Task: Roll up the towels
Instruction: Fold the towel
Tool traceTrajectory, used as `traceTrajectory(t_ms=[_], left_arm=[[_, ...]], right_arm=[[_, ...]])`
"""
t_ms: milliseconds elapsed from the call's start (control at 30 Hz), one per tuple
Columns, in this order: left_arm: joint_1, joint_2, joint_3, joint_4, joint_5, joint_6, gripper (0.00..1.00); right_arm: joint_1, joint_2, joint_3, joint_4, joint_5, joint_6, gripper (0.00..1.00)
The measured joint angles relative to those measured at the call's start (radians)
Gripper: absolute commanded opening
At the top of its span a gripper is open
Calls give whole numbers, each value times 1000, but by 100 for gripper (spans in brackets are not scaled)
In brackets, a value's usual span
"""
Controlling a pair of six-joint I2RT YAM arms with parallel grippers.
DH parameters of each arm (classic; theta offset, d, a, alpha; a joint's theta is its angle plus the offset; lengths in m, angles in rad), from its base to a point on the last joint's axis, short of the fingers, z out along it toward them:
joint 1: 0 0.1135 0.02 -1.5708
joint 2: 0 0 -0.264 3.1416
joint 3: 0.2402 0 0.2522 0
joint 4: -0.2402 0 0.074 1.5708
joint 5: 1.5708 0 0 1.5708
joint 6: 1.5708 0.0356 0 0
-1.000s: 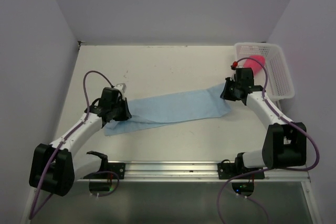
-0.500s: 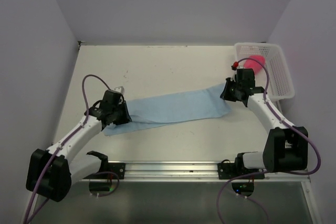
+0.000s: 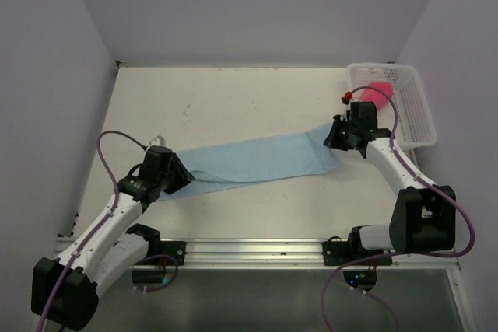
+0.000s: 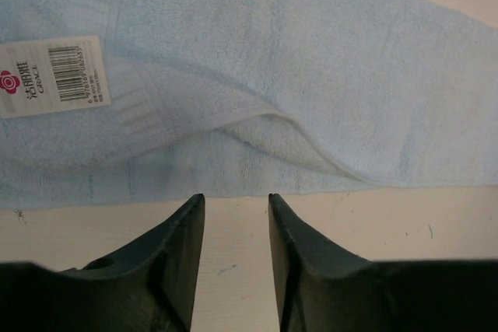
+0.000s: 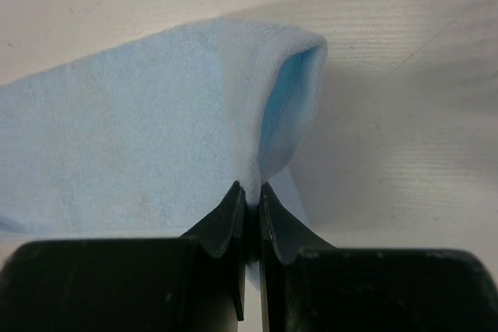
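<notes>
The light blue towel lies stretched as a long band across the middle of the table. My right gripper is shut on its right end, and the right wrist view shows the cloth pinched and lifted between the closed jaws. My left gripper stands open just short of the towel's left end, with only bare table between its fingers. A white paper label is fixed near that end. The red-pink towel sits in the white basket.
The white mesh basket stands at the back right corner, close behind the right wrist. Grey walls close off the table on the left, back and right. A metal rail runs along the near edge between the arm bases.
The left gripper has let go of the towel's left end, opened and drawn back toward the near left. The right gripper holds its end still.
</notes>
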Motion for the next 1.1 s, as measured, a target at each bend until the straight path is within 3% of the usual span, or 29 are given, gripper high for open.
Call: traceTrajectory(t_ms=[267,500,1100], left_arm=[[0,-78,-50,13,-113,-168,50],[0,-58,-63,13,-200,-329,59],[0,-9,-142,72,-309,-505,58]], right_arm=[[0,41,0,8,-16,5,0],[0,52,0,8,-16,5,0],[0,53,-22,15,-18,6,0]])
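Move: The label-end front edge of the blue towel's upper layer lies about 5 cm to the left hand's left, 1 cm ahead and 4 cm below. The printed label sits some 5 cm ahead, 7 cm left and as far below, while the lower layer's front edge runs about 3 cm behind this hand, straight back. From the right hand, still pinching the towel's other end, that same upper-layer edge is roughly 47 cm left, 10 cm back and 7 cm below. The left hand swings about 4.5 cm left almost level, turning some 30 degrees counter-clockwise while its fingers spread wider, and then sinks about 3 cm so the open fingertips come down astride the upper layer's front edge beside the label, without closing. Meanwhile the right hand keeps its pinch on the towel's far end and lowers it about 2 cm in two short dips. ##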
